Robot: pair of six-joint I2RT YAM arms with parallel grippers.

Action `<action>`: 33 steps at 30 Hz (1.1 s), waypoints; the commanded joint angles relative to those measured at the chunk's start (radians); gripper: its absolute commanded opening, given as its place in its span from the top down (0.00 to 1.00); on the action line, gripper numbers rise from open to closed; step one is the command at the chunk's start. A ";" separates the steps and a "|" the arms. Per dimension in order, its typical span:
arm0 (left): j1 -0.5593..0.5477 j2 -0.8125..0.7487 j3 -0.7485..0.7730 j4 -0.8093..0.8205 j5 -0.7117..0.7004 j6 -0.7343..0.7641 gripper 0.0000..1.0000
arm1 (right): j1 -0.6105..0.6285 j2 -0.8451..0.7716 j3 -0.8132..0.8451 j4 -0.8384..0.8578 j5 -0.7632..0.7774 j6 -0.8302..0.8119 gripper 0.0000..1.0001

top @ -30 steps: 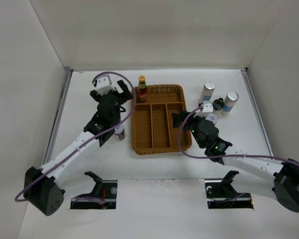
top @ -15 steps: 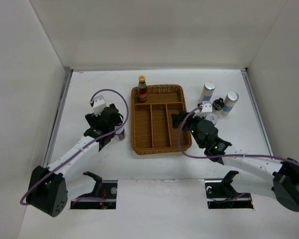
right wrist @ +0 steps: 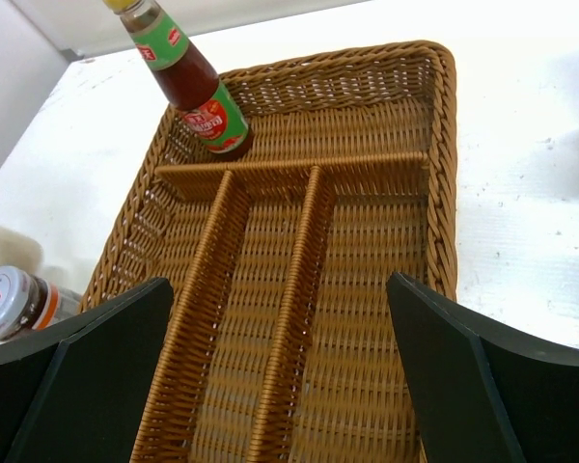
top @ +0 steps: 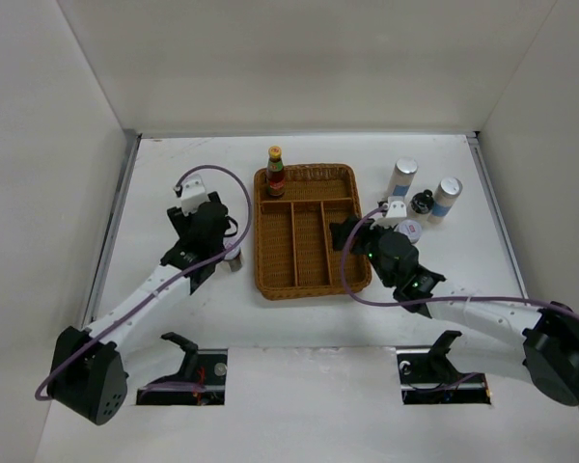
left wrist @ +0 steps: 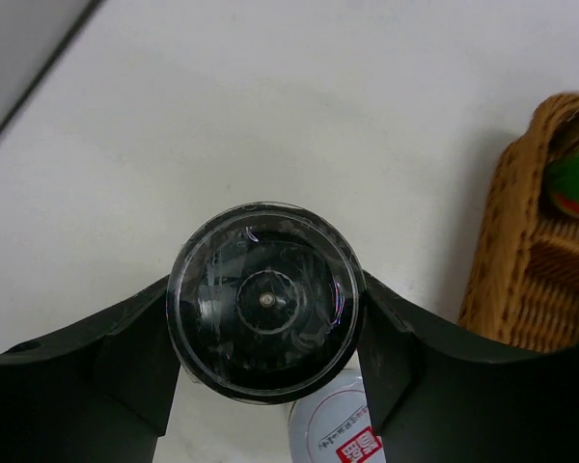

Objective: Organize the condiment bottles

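My left gripper (left wrist: 265, 318) is shut on a short spice jar with a dark see-through lid (left wrist: 263, 299), one finger against each side. A white-capped spice jar (left wrist: 333, 429) stands in front of it, to the right. In the top view that pair (top: 234, 260) (top: 228, 253) stands just left of the wicker tray (top: 309, 289), under the left gripper. The red sauce bottle (top: 275, 174) stands upright in the tray's back left corner (right wrist: 198, 96). My right gripper (right wrist: 289, 386) hangs open over the tray's long compartments (top: 352, 234), holding nothing.
Right of the tray stand two tall white cylinders (top: 401, 177) (top: 447, 198), a squat black bottle (top: 424, 203) and a white-capped jar (top: 408, 231). White walls close in the table on three sides. The tray's woven rim (right wrist: 444, 174) lies under the right gripper.
The left arm drew back from beside the red sauce bottle to the jars left of the tray, and its jaws closed on the dark-lidded jar. The right arm barely moved.
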 commanded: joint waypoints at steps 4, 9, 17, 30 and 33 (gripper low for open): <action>-0.125 -0.006 0.194 0.265 -0.075 0.136 0.68 | -0.002 0.000 0.023 0.033 -0.012 0.011 0.00; -0.234 0.149 0.273 0.308 0.015 0.119 0.68 | -0.005 -0.016 0.012 0.040 -0.008 0.014 0.00; -0.257 0.327 0.323 0.386 0.085 0.081 0.68 | -0.005 -0.017 0.015 0.035 -0.008 0.011 0.00; -0.264 0.466 0.266 0.424 0.094 0.024 0.30 | -0.015 -0.045 0.004 0.035 -0.002 0.011 0.00; -0.267 0.398 0.260 0.407 0.097 0.030 0.09 | -0.016 -0.040 0.001 0.040 -0.002 0.016 0.00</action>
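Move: The left hand holds a glass condiment bottle just clear of the table. Its goal, the far end of the basket's left compartment, lies about 18 cm to the right, 7 ahead and 7 lower. The sauce bottle stands 7 cm beyond that goal; the white-lidded jar is some 6 cm right of the hand and 3 back. From the idle right hand the goal is roughly 19 cm left, 9 ahead, 9 below. Left hand arcs up and 18 cm right, 7 forward, lowers the bottle into the left compartment and opens. ##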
